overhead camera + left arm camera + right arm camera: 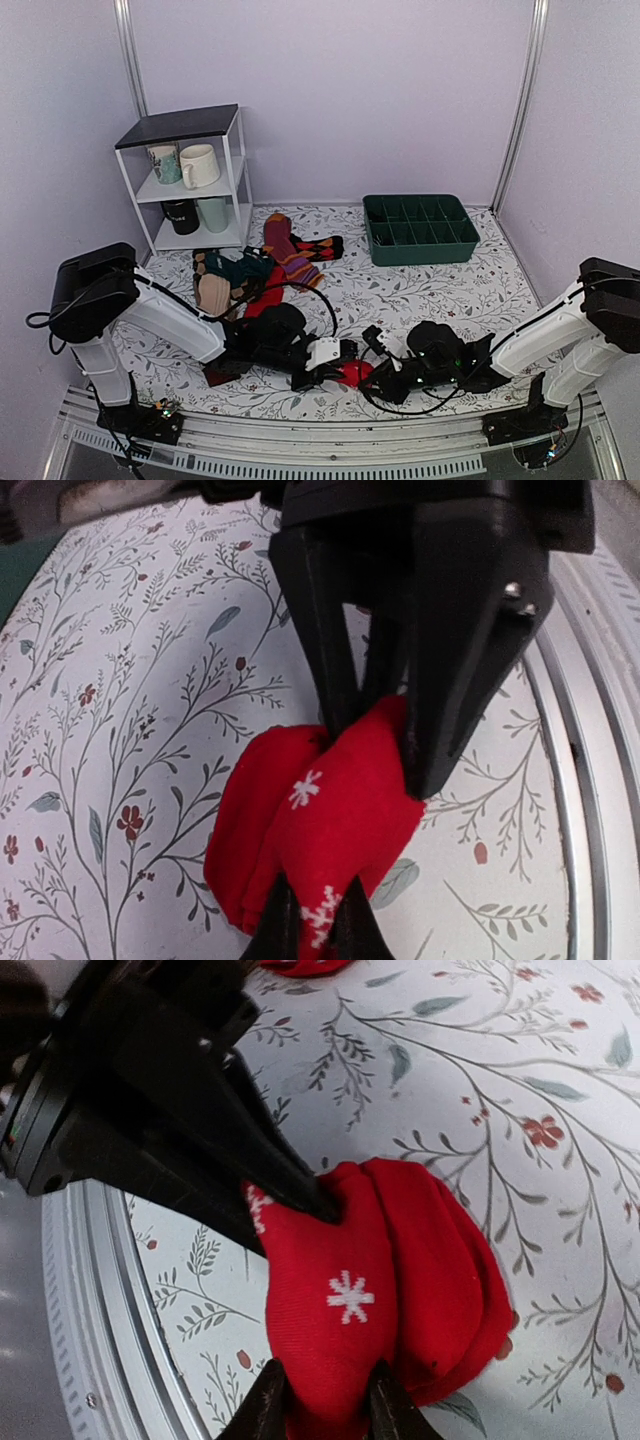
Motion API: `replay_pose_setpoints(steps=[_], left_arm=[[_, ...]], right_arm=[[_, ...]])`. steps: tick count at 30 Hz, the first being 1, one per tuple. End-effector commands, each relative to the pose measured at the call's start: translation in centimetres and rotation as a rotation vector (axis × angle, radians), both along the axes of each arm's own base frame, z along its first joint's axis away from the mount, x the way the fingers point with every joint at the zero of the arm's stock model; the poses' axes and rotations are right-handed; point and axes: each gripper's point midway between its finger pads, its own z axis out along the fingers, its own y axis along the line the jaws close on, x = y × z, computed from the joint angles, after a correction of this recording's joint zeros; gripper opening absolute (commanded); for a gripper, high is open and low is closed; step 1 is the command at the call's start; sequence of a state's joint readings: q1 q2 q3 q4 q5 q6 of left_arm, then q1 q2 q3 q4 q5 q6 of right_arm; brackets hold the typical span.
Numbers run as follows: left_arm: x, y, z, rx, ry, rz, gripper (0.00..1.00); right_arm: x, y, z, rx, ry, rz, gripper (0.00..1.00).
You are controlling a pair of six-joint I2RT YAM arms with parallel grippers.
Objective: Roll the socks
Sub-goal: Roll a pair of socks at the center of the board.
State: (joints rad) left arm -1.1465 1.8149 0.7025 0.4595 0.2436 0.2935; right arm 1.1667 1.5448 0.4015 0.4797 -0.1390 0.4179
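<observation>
The socks are a bright red bundle with white snowflakes, lying on the floral cloth near the table's front edge. In the left wrist view the socks are folded into a thick wad, and my left gripper is shut on the wad's near end. My right gripper is opening around the opposite end of the socks, with its fingers not gripping the fabric. The two grippers face each other across the bundle, left gripper and right gripper. The socks' cuffs are hidden.
A heap of other socks and a maroon striped sock lie behind the left arm. A green divided tray sits at the back right. A white shelf with mugs stands at the back left. The metal front rail runs just below the bundle.
</observation>
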Motion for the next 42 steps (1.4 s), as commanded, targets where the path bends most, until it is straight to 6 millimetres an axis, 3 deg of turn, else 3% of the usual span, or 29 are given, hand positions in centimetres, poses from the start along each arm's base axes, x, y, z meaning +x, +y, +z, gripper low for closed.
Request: replay_pose_setpoints(steps=[1, 7, 11, 19, 25, 33, 42], left_arm=[[-2.1, 3.5, -5.9, 0.251, 0.224, 0.056, 0.00], [-3.0, 5.3, -8.8, 0.369, 0.330, 0.102, 0.00], [-3.4, 5.9, -10.2, 0.419, 0.396, 0.107, 0.00], [-3.4, 6.6, -11.0, 0.463, 0.461, 0.119, 0.00], [-3.4, 6.7, -11.1, 0.469, 0.472, 0.118, 0.00], [-3.4, 6.6, -11.2, 0.472, 0.477, 0.116, 0.00], [-3.5, 6.7, -11.2, 0.473, 0.480, 0.115, 0.00]], right_arm=[[0.6, -4.7, -2.6, -0.192, -0.060, -0.078, 0.38], [4.1, -4.7, 5.4, -0.017, -0.432, -0.133, 0.45], [3.3, -4.6, 8.7, 0.101, -0.611, -0.060, 0.47], [0.4, -3.0, 4.9, 0.002, -0.610, 0.104, 0.48], [1.3, -3.0, 2.9, -0.086, -0.583, 0.046, 0.53], [1.3, -3.2, 3.0, -0.080, -0.556, 0.024, 0.54], [0.8, -2.5, 1.2, -0.101, -0.477, 0.044, 0.51]])
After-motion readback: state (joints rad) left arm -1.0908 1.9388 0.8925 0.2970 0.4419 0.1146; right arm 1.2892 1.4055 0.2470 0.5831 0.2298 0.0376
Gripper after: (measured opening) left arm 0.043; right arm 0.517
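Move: The rolled red sock is pinched in my left fingers at its left end, its middle about 4 cm to this hand's right, 1 cm ahead and 1 cm lower. From my right hand the same middle is roughly 3 cm left, 1 cm ahead and 1 cm lower. From my left hand, the flat red sock lies some 22 cm ahead and 18 cm left, and the brown striped sock about 25 cm left and 2 cm ahead, both some 3 cm lower. I open my right fingers off the roll's right end and swing that hand right and up in a hop about 7 cm high, rolling the wrist some 30 degrees. Then I bring it down again, fingers wide, around that end, finishing about 3 cm right of its start. Meanwhile my left hand keeps its pinch and carries the roll a little over 2 cm right and slightly down, rolling about 15 degrees, then holds still. ##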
